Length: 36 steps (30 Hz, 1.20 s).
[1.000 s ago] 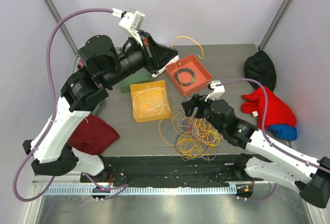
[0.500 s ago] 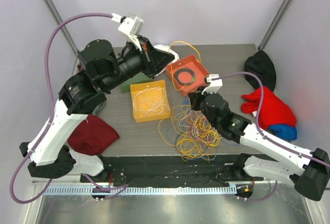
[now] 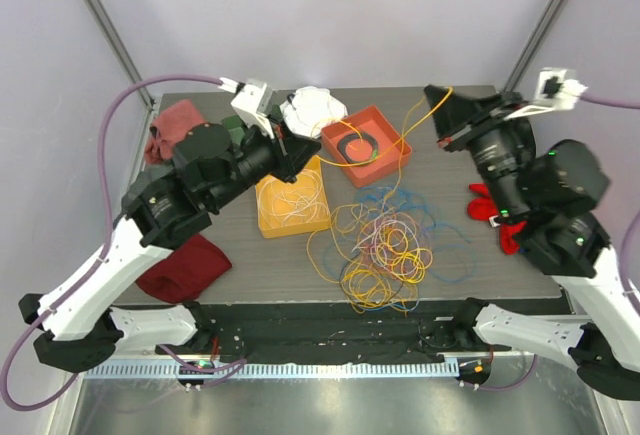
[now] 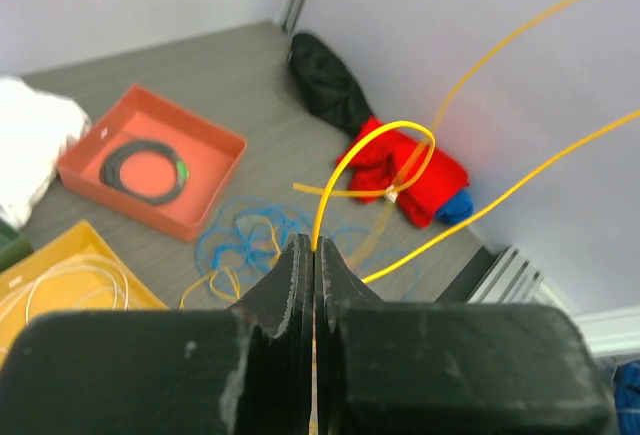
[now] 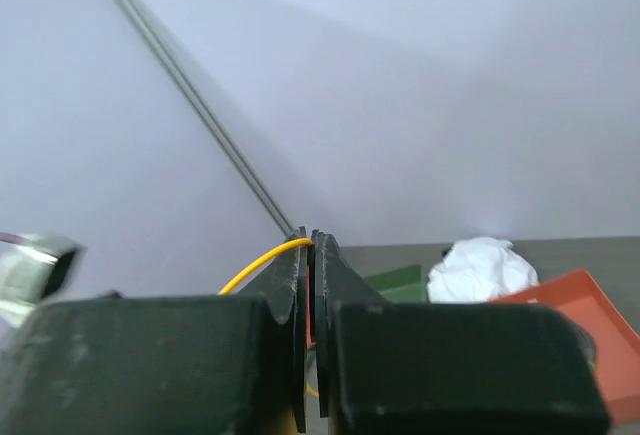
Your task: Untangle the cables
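The cables (image 3: 385,255) lie in a loose tangle of yellow, pink and white loops at the front middle of the table, with a blue cable (image 3: 430,217) spread on their right. One yellow cable (image 3: 400,145) is stretched between both grippers. My left gripper (image 3: 312,153) hangs over the yellow tray's far corner. In the left wrist view it (image 4: 315,250) is shut on the yellow cable (image 4: 375,130). My right gripper (image 3: 434,105) is raised at the back right. The right wrist view shows it (image 5: 311,240) shut on the same cable (image 5: 255,260).
An orange tray (image 3: 398,131) holds a black coil (image 3: 355,145). A yellow tray (image 3: 262,205) holds white loops. A white cloth (image 3: 312,110) lies at the back, a dark red cloth (image 3: 185,265) at front left, a pink cloth (image 3: 175,117) at back left, and a red cloth (image 3: 490,205) at right.
My right gripper shut on the yellow cable at the tangle and rose to the back right, drawing it out. The left arm came down toward the trays. The blue cable now shows.
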{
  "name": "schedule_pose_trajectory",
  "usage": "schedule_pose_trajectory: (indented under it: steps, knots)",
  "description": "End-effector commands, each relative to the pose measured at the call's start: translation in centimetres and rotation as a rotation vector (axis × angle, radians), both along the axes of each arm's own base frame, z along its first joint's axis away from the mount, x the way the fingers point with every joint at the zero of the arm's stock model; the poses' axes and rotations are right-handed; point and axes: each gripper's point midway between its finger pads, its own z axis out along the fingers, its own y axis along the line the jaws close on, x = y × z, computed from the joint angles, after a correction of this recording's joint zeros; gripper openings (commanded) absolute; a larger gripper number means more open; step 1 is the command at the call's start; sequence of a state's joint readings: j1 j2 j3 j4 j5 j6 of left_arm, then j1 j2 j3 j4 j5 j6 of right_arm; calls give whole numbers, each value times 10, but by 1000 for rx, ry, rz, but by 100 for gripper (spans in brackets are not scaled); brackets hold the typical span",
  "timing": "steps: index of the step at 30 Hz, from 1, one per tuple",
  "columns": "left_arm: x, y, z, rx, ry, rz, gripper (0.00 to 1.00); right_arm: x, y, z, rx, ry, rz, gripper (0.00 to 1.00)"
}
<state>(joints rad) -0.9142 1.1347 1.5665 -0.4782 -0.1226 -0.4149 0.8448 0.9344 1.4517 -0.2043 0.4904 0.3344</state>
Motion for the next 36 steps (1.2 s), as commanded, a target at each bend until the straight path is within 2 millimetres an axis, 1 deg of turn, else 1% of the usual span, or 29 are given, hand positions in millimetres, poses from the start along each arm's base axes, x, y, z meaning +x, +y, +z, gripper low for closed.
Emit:
schedule_pose_trajectory:
  steps: [1,2,3,4,5,6,7,8,9,10,11,12,13,14,15,20,21,23,25,26,27,28,29,30,31,32,34,35,36]
  knots:
    - [6,-10,-4,-85,-24,3,0,-14,10,24,4,-15,97,1]
    - [6,-14,-12,-90,-20,-10,0,-15,12,26,7,-15,110,1]
    - [8,-20,-29,-77,4,-19,0,-17,13,30,18,-21,124,1]
    - [9,-25,-31,-95,2,-30,0,-18,16,30,24,-16,141,1]
    - [9,-32,-38,-94,9,-52,0,-17,19,29,18,-10,148,1]
    - [11,-36,-56,-76,34,-56,0,-18,20,32,21,-14,152,1]
    - [12,-41,-60,-83,42,-63,0,-19,20,34,22,-17,157,1]
    - [13,-48,-72,-62,62,-83,0,-17,23,32,13,-9,161,1]
    - [14,-51,-83,-46,82,-85,2,-18,22,37,18,-16,161,1]
    - [14,-54,-89,-33,97,-95,7,-18,22,39,16,-19,163,1]
    - [14,-57,-100,-10,120,-99,29,-19,22,40,8,-21,164,1]
    - [14,-57,-106,1,129,-100,44,-19,21,43,6,-25,161,1]
    - [15,-56,-112,9,137,-93,56,-18,22,44,3,-26,159,1]
    - [16,-51,-111,5,135,-72,87,-18,21,45,-3,-27,155,1]
    - [16,-48,-112,7,133,-58,100,-17,22,45,-6,-28,154,1]
    - [20,-26,-128,61,140,30,100,-16,20,48,-16,-36,142,1]
    - [19,-21,-135,86,147,41,100,-15,19,49,-17,-39,137,1]
    - [24,-10,-146,121,160,99,100,-14,20,49,-23,-39,134,1]
    - [26,2,-148,119,159,152,100,-13,22,49,-29,-37,136,1]
    - [26,4,-155,121,163,159,100,-13,23,48,-30,-35,138,1]
    - [24,5,-154,104,154,157,100,-12,24,47,-32,-31,138,1]
    - [22,6,-137,37,112,149,100,-11,24,45,-34,-29,137,1]
    - [18,3,-132,11,95,120,100,-11,25,44,-35,-26,139,1]
    - [16,2,-134,-8,85,106,100,-9,27,40,-43,-18,139,1]
    - [14,-1,-120,-63,46,86,100,-8,27,37,-46,-13,132,1]
    - [7,-2,-110,-95,21,45,100,-7,27,35,-50,-9,129,1]
    - [0,-7,-98,-141,-15,-7,100,-5,27,30,-56,0,122,1]
    - [-6,-12,-85,-182,-51,-53,100,-3,27,28,-57,3,113,1]
    - [-9,-15,-82,-198,-54,-71,100,-1,29,23,-62,11,112,1]
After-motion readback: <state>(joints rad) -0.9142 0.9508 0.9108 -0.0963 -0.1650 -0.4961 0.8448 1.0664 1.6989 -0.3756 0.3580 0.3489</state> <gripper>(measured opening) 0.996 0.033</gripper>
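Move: The cable tangle lies on the table about 8 cm ahead of the left gripper, some 16 cm to its right and roughly 45 cm below; from the right gripper it is about 5 cm ahead, 6 cm to the left and 52 cm down. Counted from the left gripper, the yellow bin sits some 24 cm ahead and 6 cm left, the orange bin about 40 cm ahead and 15 cm right, both roughly 44 cm below. Lower the left gripper about 15 cm towards the tangle, bearing out to the left some 5 cm on the way and then back right, and open the fingers wide partway down to let go of the yellow cable. Keep the right gripper shut on that cable, up high: a short rise and draw back, then ease left and settle slightly lower. ##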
